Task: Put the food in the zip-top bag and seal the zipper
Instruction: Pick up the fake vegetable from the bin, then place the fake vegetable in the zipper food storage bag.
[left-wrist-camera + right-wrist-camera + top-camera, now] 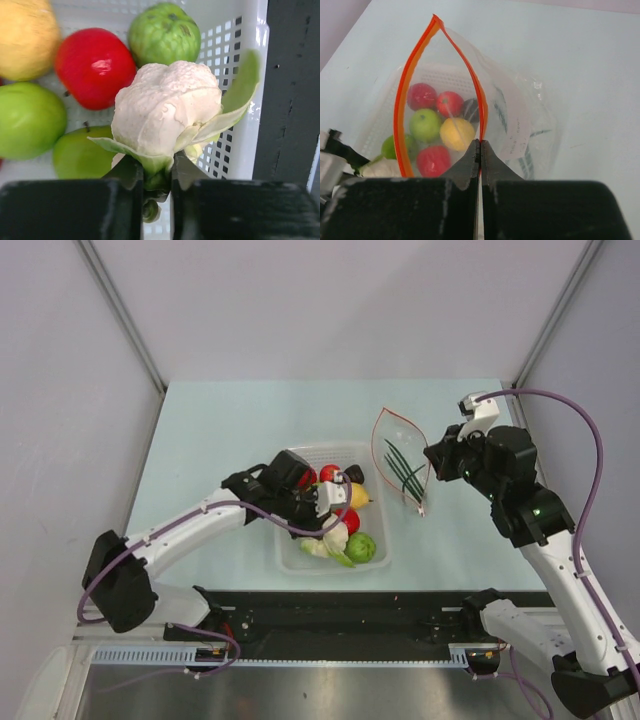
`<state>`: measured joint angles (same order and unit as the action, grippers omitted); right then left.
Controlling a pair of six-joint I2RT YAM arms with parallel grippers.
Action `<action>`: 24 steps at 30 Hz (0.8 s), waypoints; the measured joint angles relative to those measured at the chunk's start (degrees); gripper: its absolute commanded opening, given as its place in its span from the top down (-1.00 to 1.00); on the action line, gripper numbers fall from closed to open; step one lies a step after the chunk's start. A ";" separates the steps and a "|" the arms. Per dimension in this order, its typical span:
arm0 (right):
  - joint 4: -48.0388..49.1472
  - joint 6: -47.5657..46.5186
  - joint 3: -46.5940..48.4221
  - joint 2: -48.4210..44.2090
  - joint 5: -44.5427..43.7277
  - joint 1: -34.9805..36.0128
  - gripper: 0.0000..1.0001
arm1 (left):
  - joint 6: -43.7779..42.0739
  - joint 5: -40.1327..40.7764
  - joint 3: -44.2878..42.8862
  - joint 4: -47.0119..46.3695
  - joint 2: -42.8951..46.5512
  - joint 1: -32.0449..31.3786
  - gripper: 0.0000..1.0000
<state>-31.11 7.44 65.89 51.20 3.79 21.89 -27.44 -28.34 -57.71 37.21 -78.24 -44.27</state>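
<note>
My left gripper [157, 167] [333, 517] is shut on the green stem end of the pale cauliflower [167, 107] [336, 539], over the white basket [297, 562]. Around it lie a red fruit [92, 65], a knobbly green fruit [164, 34], a lemon [27, 37] and green apples [27, 120]. To the right, the clear zip-top bag [400, 455] [517, 125] stands with its mouth spread wide. Long green onions [404, 470] lie inside it. My right gripper [480, 142] [432, 456] is shut on the near side of the red-orange zipper [400, 110] [378, 426].
The basket's perforated wall [240, 150] is just right of the cauliflower, with the black base rail [290, 100] [360, 605] beyond it. The pale table [220, 430] stretches back to the grey walls.
</note>
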 measured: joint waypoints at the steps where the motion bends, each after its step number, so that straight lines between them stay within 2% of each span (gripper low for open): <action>1: 0.00 -0.02 -0.20 0.00 0.20 0.00 1.00 | 0.00 -0.17 -1.09 0.94 0.83 0.66 1.00; 7: -0.13 0.04 -0.76 0.02 4.24 -0.02 1.00 | 1.40 1.95 -11.52 2.71 4.31 3.80 1.00; 11: -0.15 0.04 -0.83 0.02 8.96 -0.13 1.00 | 4.61 5.42 -20.22 -2.67 5.86 3.41 1.00; 13: -0.28 0.09 -0.85 0.02 10.88 -0.17 1.00 | 5.92 8.26 -22.88 -8.24 7.34 2.21 1.00; 17: -0.37 0.50 -0.85 0.00 13.73 -0.17 1.00 | 3.69 13.42 -21.07 -19.71 11.04 -2.73 1.00; 24: -0.31 1.81 -0.90 -0.52 17.86 -0.98 1.00 | -9.38 16.15 -9.09 -38.23 12.20 -10.67 1.00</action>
<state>-31.42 9.26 64.99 50.68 21.65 20.91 -36.82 -12.19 -66.81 -1.02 -66.04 -54.94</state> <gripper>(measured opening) 0.009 0.399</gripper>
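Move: The cauliflower's stem is already in the left fingers. From the left hand the open bag mouth is about 16 cm to the right, 8 cm ahead and 19 cm higher. Below this hand by some 8 cm lie the red tomato, 6 cm right and 4 cm ahead, and the green cabbage, 9 cm right and level with it. For the right hand, pinching the bag's rim, the mouth's middle is about 5 cm left, 1 cm back and 1 cm below. Bring the left gripper up steeply, about 27 cm, out of the bin, going a little forward first and then right towards the bag mouth, while the wrist swings the fingers from down-right to level and pointing right. Keep hold of the cauliflower stem as the fingers widen somewhat. Meanwhile draw the pinched bag rim left and back, about 5 cm, turning the right hand some 15 degrees counter-clockwise. ##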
